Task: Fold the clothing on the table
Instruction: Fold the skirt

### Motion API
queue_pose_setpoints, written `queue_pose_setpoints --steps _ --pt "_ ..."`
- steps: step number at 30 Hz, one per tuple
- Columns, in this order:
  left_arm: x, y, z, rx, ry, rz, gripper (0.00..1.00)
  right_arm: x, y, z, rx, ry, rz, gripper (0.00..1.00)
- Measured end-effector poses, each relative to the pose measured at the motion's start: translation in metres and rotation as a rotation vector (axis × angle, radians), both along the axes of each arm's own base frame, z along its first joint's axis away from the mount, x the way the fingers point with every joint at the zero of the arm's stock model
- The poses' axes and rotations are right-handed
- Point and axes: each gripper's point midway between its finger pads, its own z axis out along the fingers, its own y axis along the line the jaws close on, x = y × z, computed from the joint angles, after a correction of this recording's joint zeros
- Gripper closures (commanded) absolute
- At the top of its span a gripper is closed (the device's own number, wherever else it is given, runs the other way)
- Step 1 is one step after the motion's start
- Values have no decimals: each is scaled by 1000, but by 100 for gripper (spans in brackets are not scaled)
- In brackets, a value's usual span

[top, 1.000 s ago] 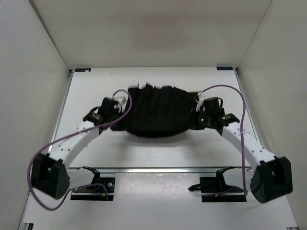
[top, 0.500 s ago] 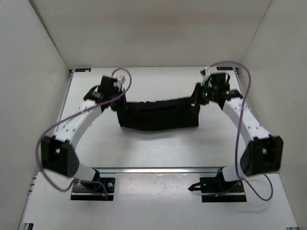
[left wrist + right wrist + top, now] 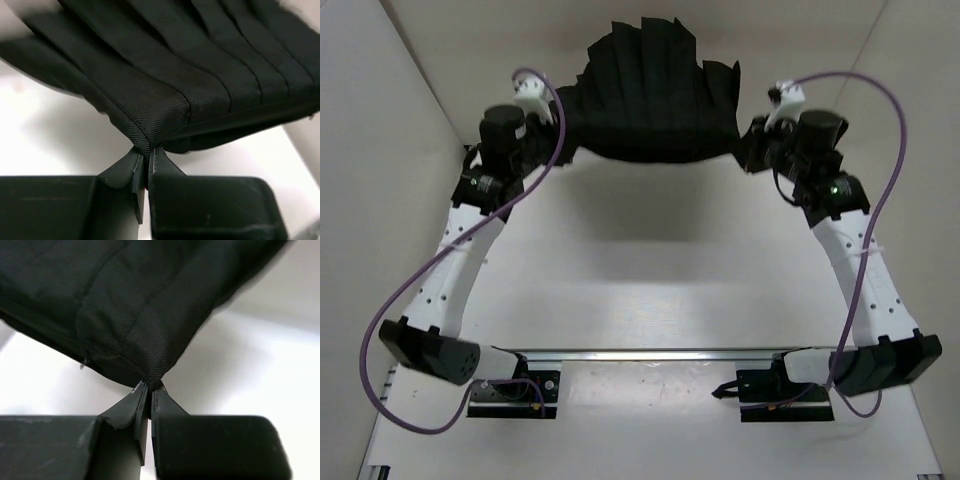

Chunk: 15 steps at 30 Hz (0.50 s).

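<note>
The black pleated clothing (image 3: 650, 100) hangs in the air above the far part of the white table (image 3: 640, 280), stretched between both arms, its pleats fanning upward. My left gripper (image 3: 563, 150) is shut on its left corner, my right gripper (image 3: 745, 150) on its right corner. In the left wrist view the pleated clothing (image 3: 165, 80) spreads away from the pinched corner in my left gripper (image 3: 146, 155). In the right wrist view the clothing (image 3: 120, 310) runs up and left from my right gripper (image 3: 149, 389), whose tips clamp the corner.
Pale walls (image 3: 390, 110) enclose the table on the left, right and back. A metal rail (image 3: 650, 353) with the two arm bases crosses the near edge. Purple cables (image 3: 880, 110) loop off both arms.
Both arms have risen and reached toward the back wall, lifting the clothing off the table. It was already held between both grippers a second ago and now hangs spread out in the air.
</note>
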Motion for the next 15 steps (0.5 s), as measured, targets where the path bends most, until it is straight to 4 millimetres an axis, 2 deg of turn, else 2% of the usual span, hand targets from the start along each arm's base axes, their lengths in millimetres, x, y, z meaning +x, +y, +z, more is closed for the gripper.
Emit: queue_pose_setpoints --steps 2,5,6,7,9,10,12,15 --pt "-22 -5 -46 10 82 -34 100 -19 -5 -47 -7 79 1 100" --pt "-50 -12 -137 32 270 -70 100 -39 -12 -129 -31 258 -8 100" --pt "-66 -13 -175 44 358 -78 100 -48 -13 -159 -39 330 -11 100" --pt "-80 -14 -203 53 430 -83 100 -57 -14 -183 -43 393 -12 100" --pt "-115 -15 -251 66 558 -96 100 -84 -12 -231 -48 531 -10 100" --pt "-132 -14 -265 68 606 -100 100 -99 -10 -247 -47 589 -4 100" --pt "-156 -10 -275 71 660 -92 100 -126 -4 -267 -50 658 9 100" --pt "-174 -2 -262 63 646 -63 100 -158 7 -271 -63 685 34 100"
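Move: Both hands already hold the skirt high by its two near corners, about 31 cm apart. The skirt's middle is some 10 cm ahead of either hand, 15 cm inward (right of the left hand, left of the right) and roughly level. The clear table patch below lies about 12 cm back, 15 cm inward and 40 cm down from each. The near metal rail's middle is roughly 35 cm back, equally far inward and down. Down and back together in one fast, matched swing, both arms bring the skirt's pinched corners from high above the table towards the middle patch, dropping about 26 cm and drawing back some 17 cm. The wrists tip the fingers downward by nearly 40 degrees, the descent dying out at the end; both grips stay shut and their spacing hardly changes. ##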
